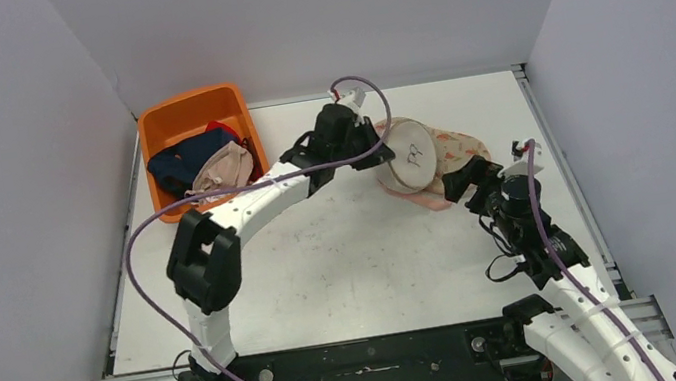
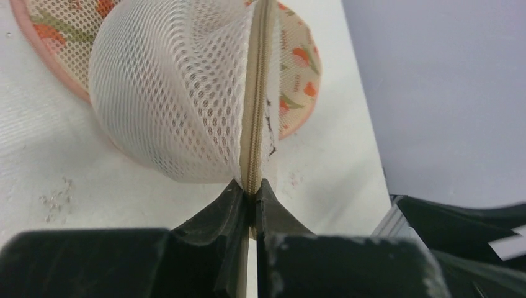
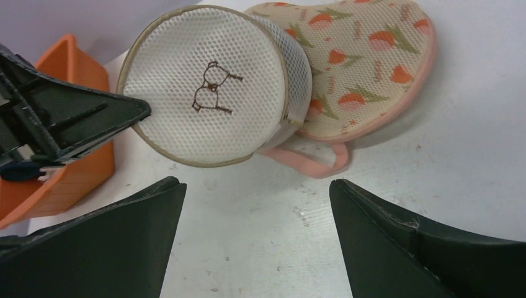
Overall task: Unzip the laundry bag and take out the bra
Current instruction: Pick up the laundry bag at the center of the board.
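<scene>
The laundry bag [image 1: 410, 154] is a round white mesh drum with a brown bra drawing on its flat face [image 3: 211, 87]. It is held tilted above a floral mesh pad with pink trim [image 3: 366, 68]. A beige zipper [image 2: 254, 112] runs round the bag's side wall [image 2: 173, 93] and looks zipped. My left gripper [image 2: 251, 192] is shut on that zipper band at the bag's left edge [image 1: 379, 151]. My right gripper [image 3: 257, 186] stands open just in front of the bag, above bare table [image 1: 475, 185], touching nothing. The bra is hidden.
An orange bin [image 1: 191, 116] holding dark blue and beige clothes stands at the back left, close to my left arm. The floral pad [image 1: 459, 144] lies near the table's right edge. Grey walls enclose the table on three sides.
</scene>
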Robot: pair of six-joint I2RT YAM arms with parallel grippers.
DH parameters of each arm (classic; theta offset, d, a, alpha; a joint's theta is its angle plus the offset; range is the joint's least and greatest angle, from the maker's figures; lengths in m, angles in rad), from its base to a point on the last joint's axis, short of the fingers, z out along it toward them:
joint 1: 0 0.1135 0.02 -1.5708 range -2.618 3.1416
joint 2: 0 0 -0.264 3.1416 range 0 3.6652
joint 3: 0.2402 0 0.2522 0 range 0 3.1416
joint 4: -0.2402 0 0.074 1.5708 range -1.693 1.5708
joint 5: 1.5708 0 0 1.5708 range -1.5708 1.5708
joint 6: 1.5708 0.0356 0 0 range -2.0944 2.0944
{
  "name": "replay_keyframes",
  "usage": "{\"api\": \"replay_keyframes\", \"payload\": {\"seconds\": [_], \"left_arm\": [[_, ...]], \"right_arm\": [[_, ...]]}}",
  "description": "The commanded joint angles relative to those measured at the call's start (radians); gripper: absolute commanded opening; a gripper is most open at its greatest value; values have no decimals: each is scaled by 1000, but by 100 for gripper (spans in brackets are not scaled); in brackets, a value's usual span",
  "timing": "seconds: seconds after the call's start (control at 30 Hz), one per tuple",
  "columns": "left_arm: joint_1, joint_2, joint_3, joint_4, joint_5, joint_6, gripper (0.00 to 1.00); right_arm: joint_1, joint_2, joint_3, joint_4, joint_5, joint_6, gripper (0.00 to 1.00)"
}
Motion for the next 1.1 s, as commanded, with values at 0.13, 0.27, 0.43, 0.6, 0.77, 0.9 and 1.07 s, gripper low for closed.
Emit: {"api": "replay_keyframes", "payload": {"seconds": [0.13, 0.27, 0.43, 0.6, 0.77, 0.9, 1.07], "left_arm": [[52, -485, -208, 51, 96, -42, 0], [90, -667, -357, 37, 222, -37, 0], [148, -812, -620, 262, 441, -114, 0], [156, -834, -784, 443, 519, -155, 0], [159, -867, -1021, 683, 417, -251, 0], [169, -895, -1098, 677, 363, -217, 0], [169, -885, -1179, 712, 321, -207, 0]], "right_arm": [[31, 62, 331, 16, -299, -82, 90], [58, 101, 361, 40, -395, -116, 90], [61, 156, 275, 200, -626, -40, 90], [67, 146, 167, 343, -704, 0, 90], [70, 88, 28, 359, -653, -9, 90], [70, 37, -67, 338, -607, -12, 90], [78, 43, -165, 367, -615, 2, 92]]}}
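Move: The left gripper holds the laundry bag by its zipper rim, the bag's middle about 5 cm to the right and 6 below. The board's centre lies some 14 cm back, 12 left and 15 below; the flat floral pad about 11 right, 1 back and 14 below; the orange bin some 43 left, 6 farther out and 11 below. From the open right gripper, the bag's middle is roughly 9 cm ahead, 9 left and 4 below, the pad 9 ahead, 4 left and 15 below. Keep the left gripper pinched on the zipper rim and swing the bag up about 17 cm, back and to the left off the pad, then down again over the board's centre, rolling the hand so its right side rises. Meanwhile arc the open right gripper up, leftward and down, drawing slightly back and turning some 40 degrees counter-clockwise to stay beside the bag. ##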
